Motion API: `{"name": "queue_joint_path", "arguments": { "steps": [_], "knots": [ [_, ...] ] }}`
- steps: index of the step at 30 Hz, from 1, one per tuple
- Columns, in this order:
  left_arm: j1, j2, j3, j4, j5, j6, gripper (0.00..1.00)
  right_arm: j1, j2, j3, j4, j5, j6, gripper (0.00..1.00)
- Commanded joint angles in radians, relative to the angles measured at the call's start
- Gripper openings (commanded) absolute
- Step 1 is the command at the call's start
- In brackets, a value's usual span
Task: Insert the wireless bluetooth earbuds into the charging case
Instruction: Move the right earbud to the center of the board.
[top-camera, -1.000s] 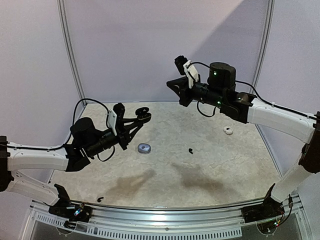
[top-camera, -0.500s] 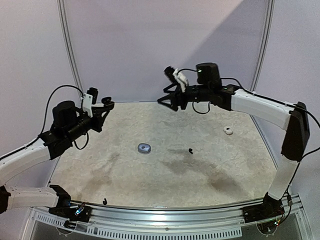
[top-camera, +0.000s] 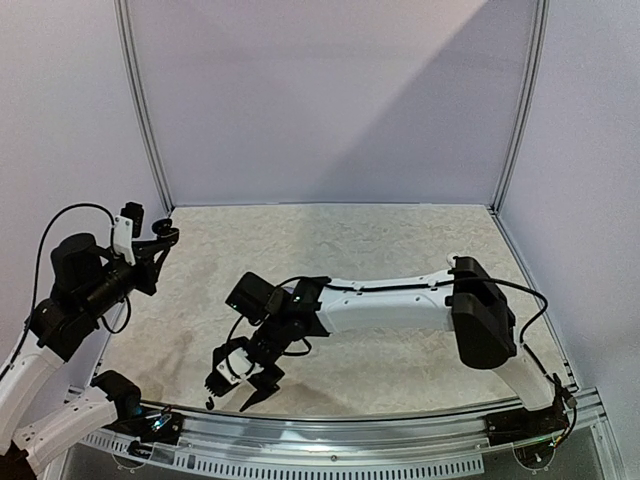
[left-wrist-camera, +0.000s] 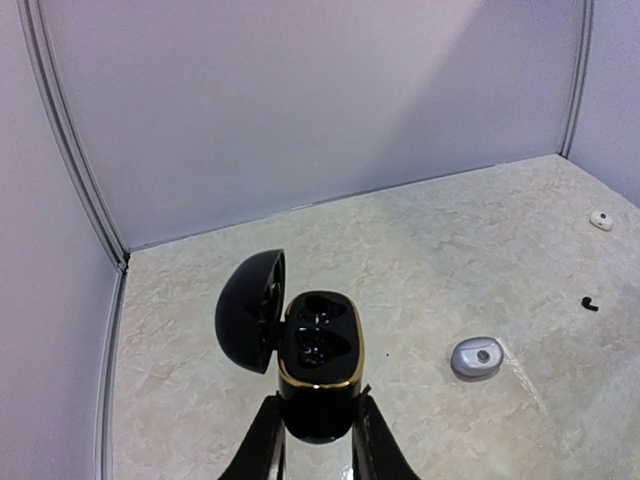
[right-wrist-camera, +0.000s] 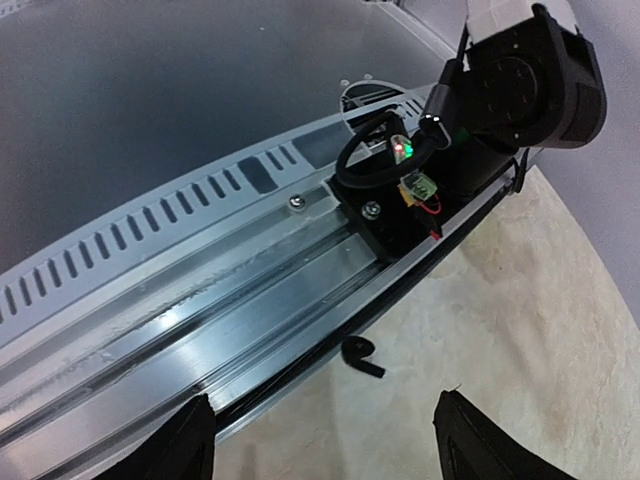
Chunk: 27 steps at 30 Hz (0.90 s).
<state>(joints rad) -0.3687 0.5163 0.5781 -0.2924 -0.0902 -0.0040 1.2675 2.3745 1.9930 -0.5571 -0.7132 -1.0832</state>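
Note:
My left gripper (left-wrist-camera: 318, 445) is shut on the base of a black charging case (left-wrist-camera: 318, 345) with a gold rim. Its lid stands open to the left, and it hangs above the table's left side (top-camera: 168, 234). My right gripper (right-wrist-camera: 330, 450) is open, low over the table's front left edge (top-camera: 238, 388). A black earbud (right-wrist-camera: 362, 357) lies just ahead of its fingers, against the metal rail, apart from both fingertips (right-wrist-camera: 190, 440). From above that earbud (top-camera: 208, 404) shows left of the gripper. Farther off lie a pale bluish-silver oval thing, a second black earbud (left-wrist-camera: 590, 303) and a small white oval thing.
The slotted metal rail (right-wrist-camera: 200, 300) runs along the table's front edge, with the left arm's base (right-wrist-camera: 520, 80) bolted on it. The right arm (top-camera: 400, 300) stretches across the middle of the table. Walls (top-camera: 330, 100) close off the back and sides.
The right arm swung from the back of the table down to the front left edge and its gripper opened. The left arm drew back to the left with the case.

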Motion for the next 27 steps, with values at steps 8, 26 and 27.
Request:
{"name": "queue_joint_path", "arguments": {
  "steps": [8,26,27],
  "knots": [
    [0.056,-0.060,-0.100,0.019,0.060,0.111,0.00,0.024,0.301,0.263,0.110,-0.007,0.159,0.71],
    [0.071,-0.111,-0.150,0.034,0.068,0.112,0.00,0.067,0.406,0.335,0.125,-0.004,0.253,0.41],
    [0.071,-0.112,-0.151,0.034,0.066,0.113,0.00,0.067,0.410,0.337,0.124,0.005,0.264,0.39]
  ]
}}
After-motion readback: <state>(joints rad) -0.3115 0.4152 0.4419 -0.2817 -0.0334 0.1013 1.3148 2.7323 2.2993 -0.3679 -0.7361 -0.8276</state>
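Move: The right hand's open fingers are aimed at the black earbud by the table's near edge, about 7 cm to their left, 1 cm back and some 8 cm below. The table edge runs roughly 4 cm behind that earbud. The purple case lies some 23 cm ahead of the right hand and 6 cm to its right. From the left hand, this earbud is about 20 cm back, 7 cm to the right and 25 cm below. Down onto the black earbud at the near edge goes the right hand: about 7 cm left and 7 cm down, leftward first and then sinking steeply, before it slows low over the table with the earbud between its fingertips. The fingers narrow to roughly half their gap without shutting; a grip can't be seen yet. The left hand keeps hold of the open black case and sinks about 4 cm. ##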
